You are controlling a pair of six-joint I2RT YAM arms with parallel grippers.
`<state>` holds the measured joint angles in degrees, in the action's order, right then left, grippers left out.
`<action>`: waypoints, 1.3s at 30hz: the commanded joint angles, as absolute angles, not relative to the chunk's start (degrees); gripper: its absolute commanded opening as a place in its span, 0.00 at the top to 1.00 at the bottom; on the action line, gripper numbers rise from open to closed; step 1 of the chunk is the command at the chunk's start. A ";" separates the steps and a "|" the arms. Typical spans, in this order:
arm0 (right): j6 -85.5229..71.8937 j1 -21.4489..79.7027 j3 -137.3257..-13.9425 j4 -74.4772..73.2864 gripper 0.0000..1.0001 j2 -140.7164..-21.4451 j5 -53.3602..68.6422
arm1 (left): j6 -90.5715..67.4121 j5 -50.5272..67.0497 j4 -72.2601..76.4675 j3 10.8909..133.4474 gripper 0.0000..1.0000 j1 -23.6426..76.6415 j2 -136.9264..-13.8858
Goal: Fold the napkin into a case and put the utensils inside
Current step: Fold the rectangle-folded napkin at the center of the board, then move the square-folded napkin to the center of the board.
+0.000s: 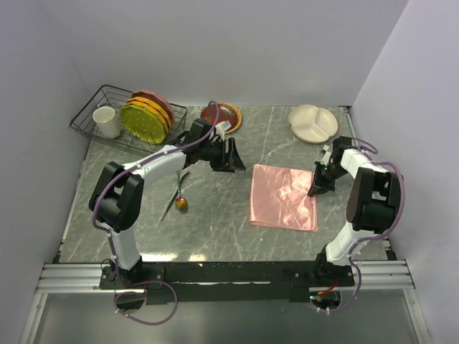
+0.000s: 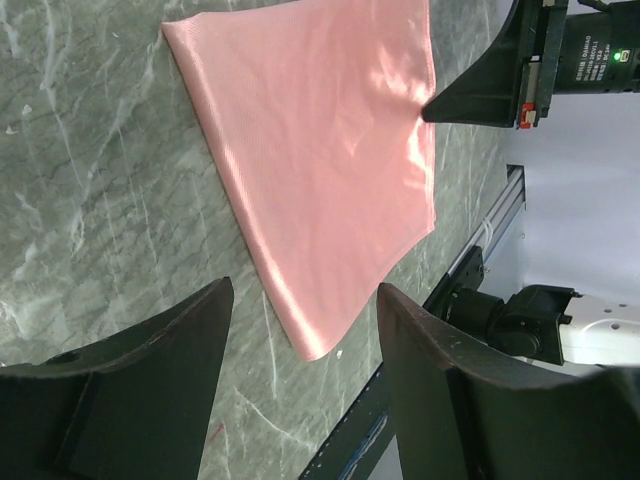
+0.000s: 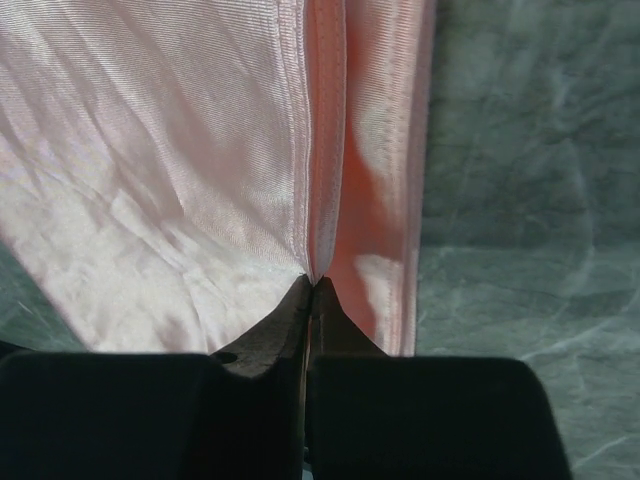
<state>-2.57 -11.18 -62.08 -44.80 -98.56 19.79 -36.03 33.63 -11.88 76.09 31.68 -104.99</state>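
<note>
The salmon-pink napkin (image 1: 285,196) lies flat on the table as a folded, roughly square sheet, right of centre. My right gripper (image 1: 314,191) is down at its right edge. In the right wrist view the gripper (image 3: 311,282) is shut on a raised fold of the napkin (image 3: 180,150). My left gripper (image 1: 235,163) hangs open just off the napkin's far-left corner and holds nothing. In the left wrist view its fingers (image 2: 190,340) frame the napkin's (image 2: 320,150) corner. The utensils (image 1: 179,198), one with a gold-red head and a green handle, one thin and all dark, lie together on the table to the left.
A wire rack (image 1: 90,118) at the back left holds several coloured plates (image 1: 147,117) and a white cup (image 1: 107,122). A brown plate (image 1: 222,115) sits behind my left gripper. A cream divided plate (image 1: 313,123) sits at the back right. White walls enclose the table.
</note>
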 commanded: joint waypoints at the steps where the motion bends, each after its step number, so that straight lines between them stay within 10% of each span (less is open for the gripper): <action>1: -0.53 -12.56 -64.16 -46.93 1.00 -97.56 17.67 | -35.42 34.63 -11.43 76.90 0.35 31.46 -105.82; 19: 1.23 -13.80 -64.95 -45.44 1.00 -100.19 14.94 | -35.94 34.54 -11.25 76.47 0.35 31.46 -106.79; 29: 1.76 -15.12 -67.06 -47.90 0.51 -98.70 13.89 | -36.39 34.45 -10.81 74.88 0.35 31.47 -107.14; 39: 2.11 -15.12 -65.66 -47.37 0.51 -102.39 16.69 | -35.33 33.84 -11.95 74.71 0.35 31.47 -106.70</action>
<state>1.63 -14.90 -64.86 -46.78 -100.73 14.83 -36.10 33.61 -11.90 74.85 31.68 -107.13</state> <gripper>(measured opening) 0.502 0.649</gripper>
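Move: On the board to the right hand's right is the spot it takes the pinched napkin flap to: the napkin's right edge, about 2 cm right, 1 cm back and 2 cm below. The napkin's left crease lies some 20 cm left of that hand, level with it fore and aft, and the divided plate about 24 cm straight ahead, both about 2 cm lower. From the left hand, the napkin's right edge is roughly 25 cm right, 9 cm back and 13 cm down. Still pinching the flap's free edge, the right hand draws it rightward to the napkin's right edge, sinking about 1 cm; the fingers then open about halfway and come free as the hand goes on right, some 4 cm in all, rising slightly. The open left hand, clear of the cloth, sinks about 2.5 cm. ##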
